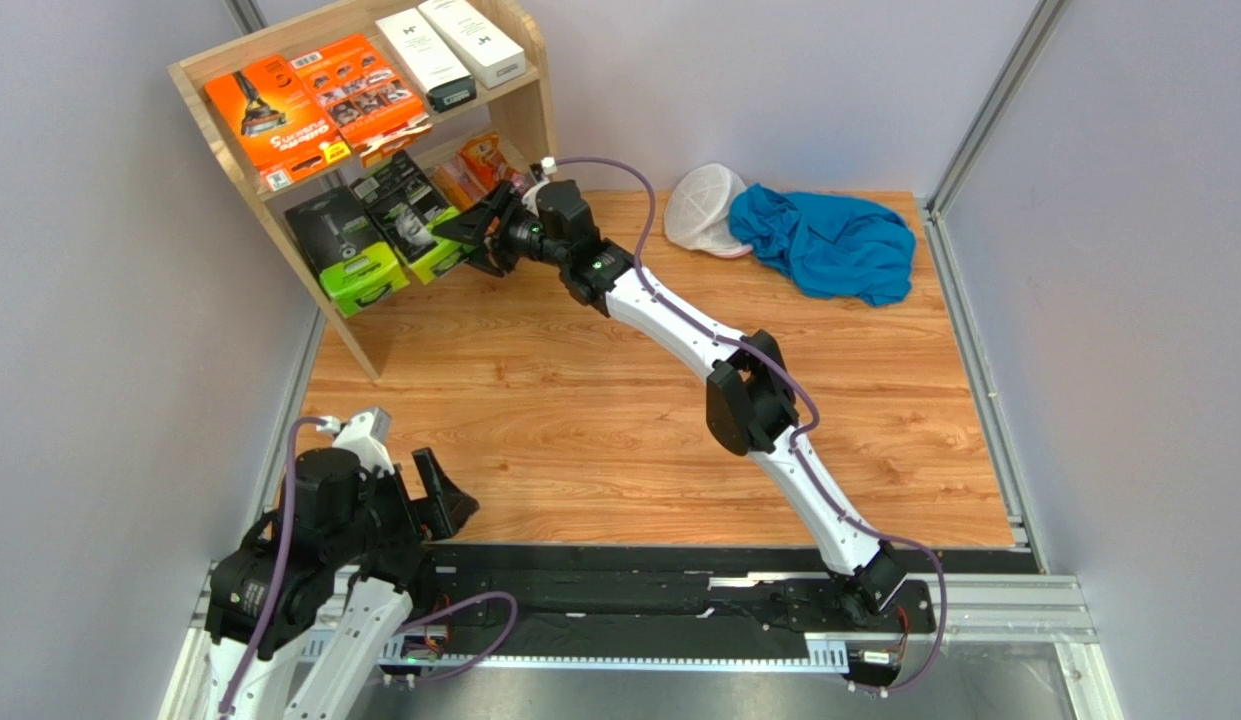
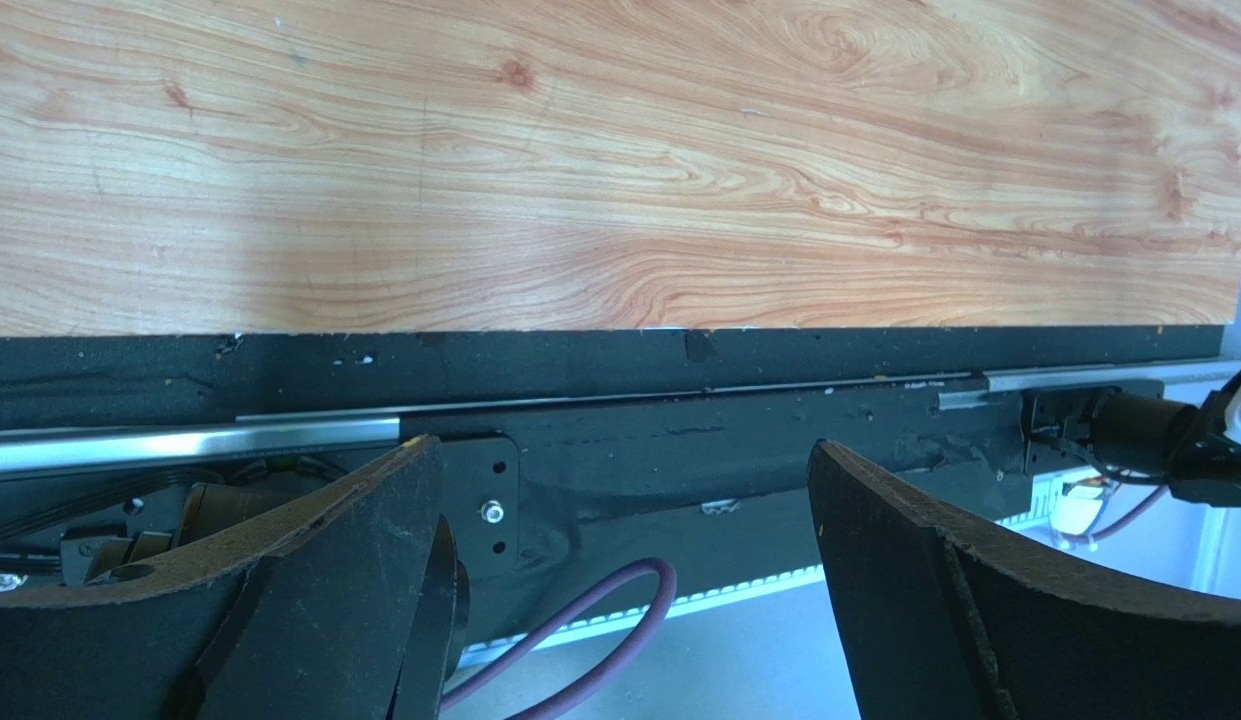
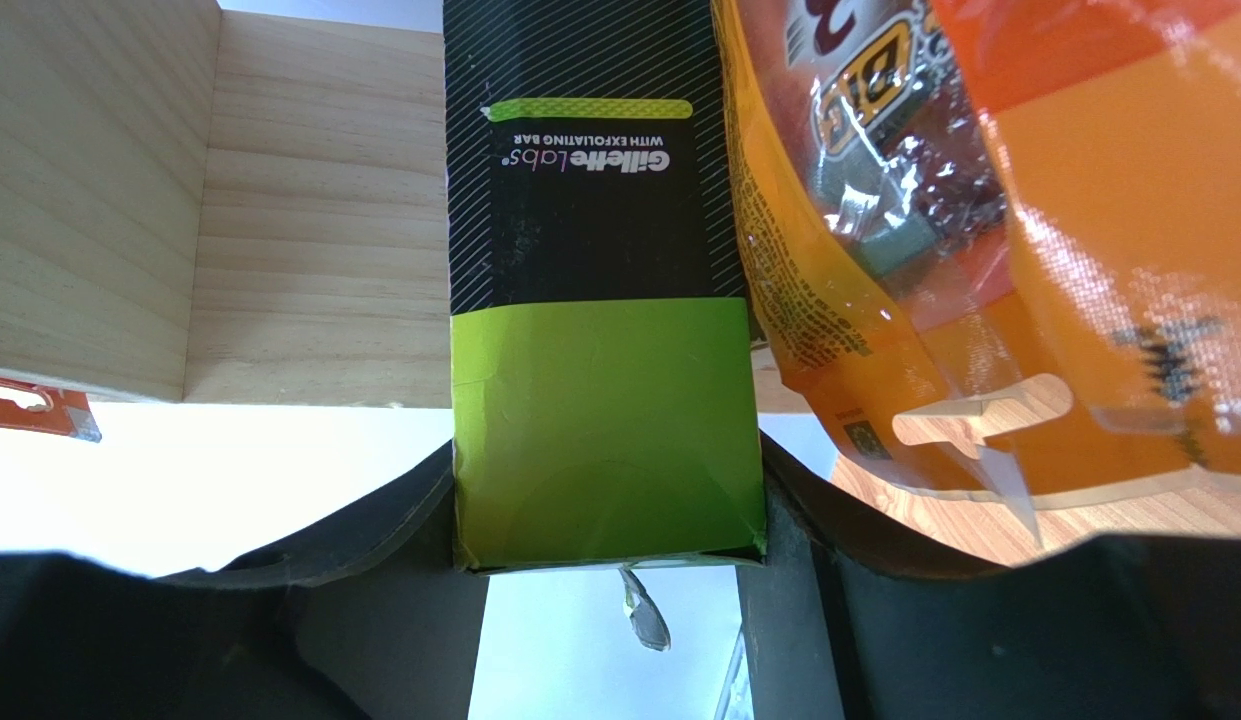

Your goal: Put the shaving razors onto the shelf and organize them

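The light-wood shelf (image 1: 545, 108) stands at the far left. Its upper tier holds two flat orange packs (image 1: 318, 98) and two white boxes (image 1: 449, 48). The lower tier holds a black-and-lime-green pack (image 1: 345, 248) at the left and small orange packets (image 1: 482, 161) at the right. My right gripper (image 1: 484, 233) is shut on the second black-and-lime-green pack (image 1: 417, 221), which lies on the lower tier between them. In the right wrist view the gripper (image 3: 608, 468) clamps the pack's green end (image 3: 604, 420), beside the orange packets (image 3: 957, 225). My left gripper (image 1: 434, 503) is open and empty near its base.
A blue cloth (image 1: 826, 240) and a white mesh cap (image 1: 703, 207) lie at the back right. A grey wall stands close behind and left of the shelf. The left wrist view shows my left gripper (image 2: 626, 458) over the black base rail (image 2: 656, 405) and the wood tabletop (image 2: 611, 165).
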Available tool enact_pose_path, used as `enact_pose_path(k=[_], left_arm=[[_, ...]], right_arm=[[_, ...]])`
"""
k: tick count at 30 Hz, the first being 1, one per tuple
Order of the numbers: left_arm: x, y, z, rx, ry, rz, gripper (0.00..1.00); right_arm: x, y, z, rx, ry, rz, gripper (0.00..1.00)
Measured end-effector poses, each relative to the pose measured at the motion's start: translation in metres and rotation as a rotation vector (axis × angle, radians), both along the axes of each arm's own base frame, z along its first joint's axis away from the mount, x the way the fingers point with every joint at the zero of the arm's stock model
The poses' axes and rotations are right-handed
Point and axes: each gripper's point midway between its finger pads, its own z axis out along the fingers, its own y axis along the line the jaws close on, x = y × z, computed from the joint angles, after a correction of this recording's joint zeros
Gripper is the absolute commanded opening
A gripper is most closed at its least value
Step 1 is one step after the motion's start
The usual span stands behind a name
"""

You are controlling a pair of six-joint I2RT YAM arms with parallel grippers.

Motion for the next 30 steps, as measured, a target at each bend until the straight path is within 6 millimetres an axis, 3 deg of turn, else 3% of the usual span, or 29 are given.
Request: enact_pose_path(k=[7, 11, 20, 30], left_arm=[[0.0, 0.0, 0.0, 0.0, -0.003, 0.001, 0.99], [0.0, 0.001, 0.001, -0.001, -0.01, 0.002, 0.99], [-0.001, 0.001, 0.002, -0.004, -0.024, 0.002, 0.99], [-0.002, 0.001, 0.002, -0.003, -0.029, 0.0, 0.99]], right_arm=[[0.0, 0.0, 0.0, -0.001, 0.0, -0.002, 0.61], [-0.001, 0.001, -0.002, -0.003, -0.008, -0.004, 0.75], [-0.005, 0.002, -0.003, 0.006, -0.024, 0.002, 0.84], [-0.023, -0.013, 0.004, 0.019, -0.032, 0.01, 0.87]])
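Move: The right fingers still grip the green front end of a black-and-green razor box on the lower shelf; the box's middle lies about 6 cm left of the right hand and 4 cm ahead, roughly level. The other green box sits some 14 cm to the hand's left, level fore and aft, and the orange razor packs about 9 cm ahead and 3 cm to its right. From the left hand, the gripped box is roughly 33 cm ahead, 7 cm left and 8 cm higher. Let go of the green front end of the box with the right gripper: hold still at first, then spread the fingers well wider in place, leaving the box on the lower shelf. Once they are open, draw the hand back and to the right, about 2.5 cm away from the box, with hardly any turn of the wrist. ##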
